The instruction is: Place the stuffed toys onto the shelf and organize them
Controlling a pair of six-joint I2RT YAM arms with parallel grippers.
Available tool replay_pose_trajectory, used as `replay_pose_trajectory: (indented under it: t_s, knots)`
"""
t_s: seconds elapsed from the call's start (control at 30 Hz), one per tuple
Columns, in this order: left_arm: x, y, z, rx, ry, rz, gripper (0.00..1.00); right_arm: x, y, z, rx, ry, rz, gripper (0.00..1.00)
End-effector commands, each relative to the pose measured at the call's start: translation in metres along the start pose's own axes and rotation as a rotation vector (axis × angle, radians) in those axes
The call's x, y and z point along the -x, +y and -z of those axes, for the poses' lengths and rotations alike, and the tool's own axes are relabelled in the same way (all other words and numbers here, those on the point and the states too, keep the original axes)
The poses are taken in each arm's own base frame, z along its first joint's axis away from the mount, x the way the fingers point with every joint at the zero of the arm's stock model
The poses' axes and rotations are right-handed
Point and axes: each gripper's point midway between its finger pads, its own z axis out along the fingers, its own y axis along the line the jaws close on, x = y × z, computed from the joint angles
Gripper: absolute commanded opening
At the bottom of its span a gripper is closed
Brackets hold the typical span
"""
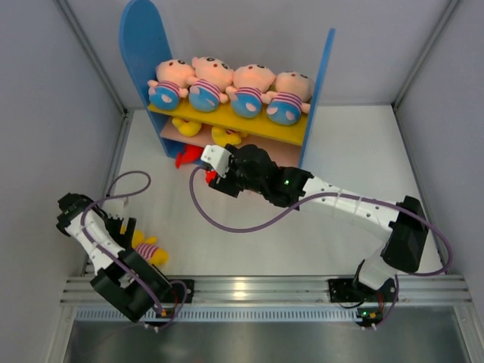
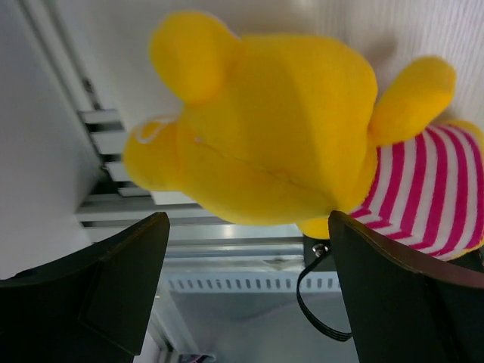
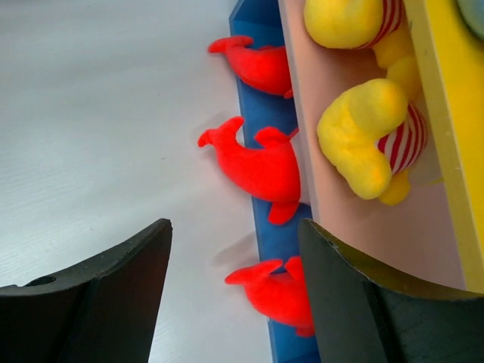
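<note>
The shelf [image 1: 314, 91] stands at the back with blue side panels. Several baby dolls [image 1: 208, 83] lie in a row on its yellow upper board [image 1: 287, 132]. Two yellow striped-shirt animals [image 3: 367, 140] lie on the pinkish lower board [image 3: 340, 204]. Three red sharks [image 3: 261, 166] lie along the blue bottom edge. My right gripper [image 3: 234, 227] is open and empty, its jaws short of the sharks. My left gripper [image 2: 248, 227] is open just short of a yellow striped-shirt animal [image 2: 280, 128] lying on the table at the near left [image 1: 149, 249].
A grey wall [image 1: 45, 136] stands close on the left of the left arm. The aluminium rail [image 1: 257, 289] runs along the near edge, right in front of the yellow animal. A purple cable [image 1: 227, 219] loops over the table under the right arm.
</note>
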Motion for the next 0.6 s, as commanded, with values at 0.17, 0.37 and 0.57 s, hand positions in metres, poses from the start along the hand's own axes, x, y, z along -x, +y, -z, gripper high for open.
replay_pose_trajectory:
  t_s: [0.17,0.37,0.57]
  knots:
    - [-0.021,-0.039,-0.020,-0.254,-0.054,-0.049,0.65,0.019,0.016,0.005,0.013,-0.080,-0.069,0.68]
    - [0.031,-0.039,-0.010,-0.206,-0.355,-0.113,0.14,0.017,0.030,0.002,0.053,-0.102,-0.135,0.68]
    - [0.056,-0.035,-0.001,-0.209,-0.468,-0.086,0.00,0.001,0.042,0.005,0.074,-0.106,-0.181,0.68]
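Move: The yellow toy on the table lies right by the open left fingers: its middle is about 4 cm to the right, roughly level fore and aft, and some 5 cm below, with its head nearest the fingers. The left side rail runs some 8 cm to the left of that hand, 8 cm below. From the right hand the toy is about 20 cm left, 16 cm back and 21 cm lower; the middle red shark lies about 6 cm ahead, 2 cm right, 20 cm below. At the near edge of the yellow toy's head, the left fingers close from wide open to shut, seeming to pinch a fold of plush. That hand first dips back and down about 3 cm, then sweeps forward some 5 cm and rises slightly, working right throughout, tips swinging forward and right. The right hand, still open, sinks about 4 cm and draws back from the shelf. ##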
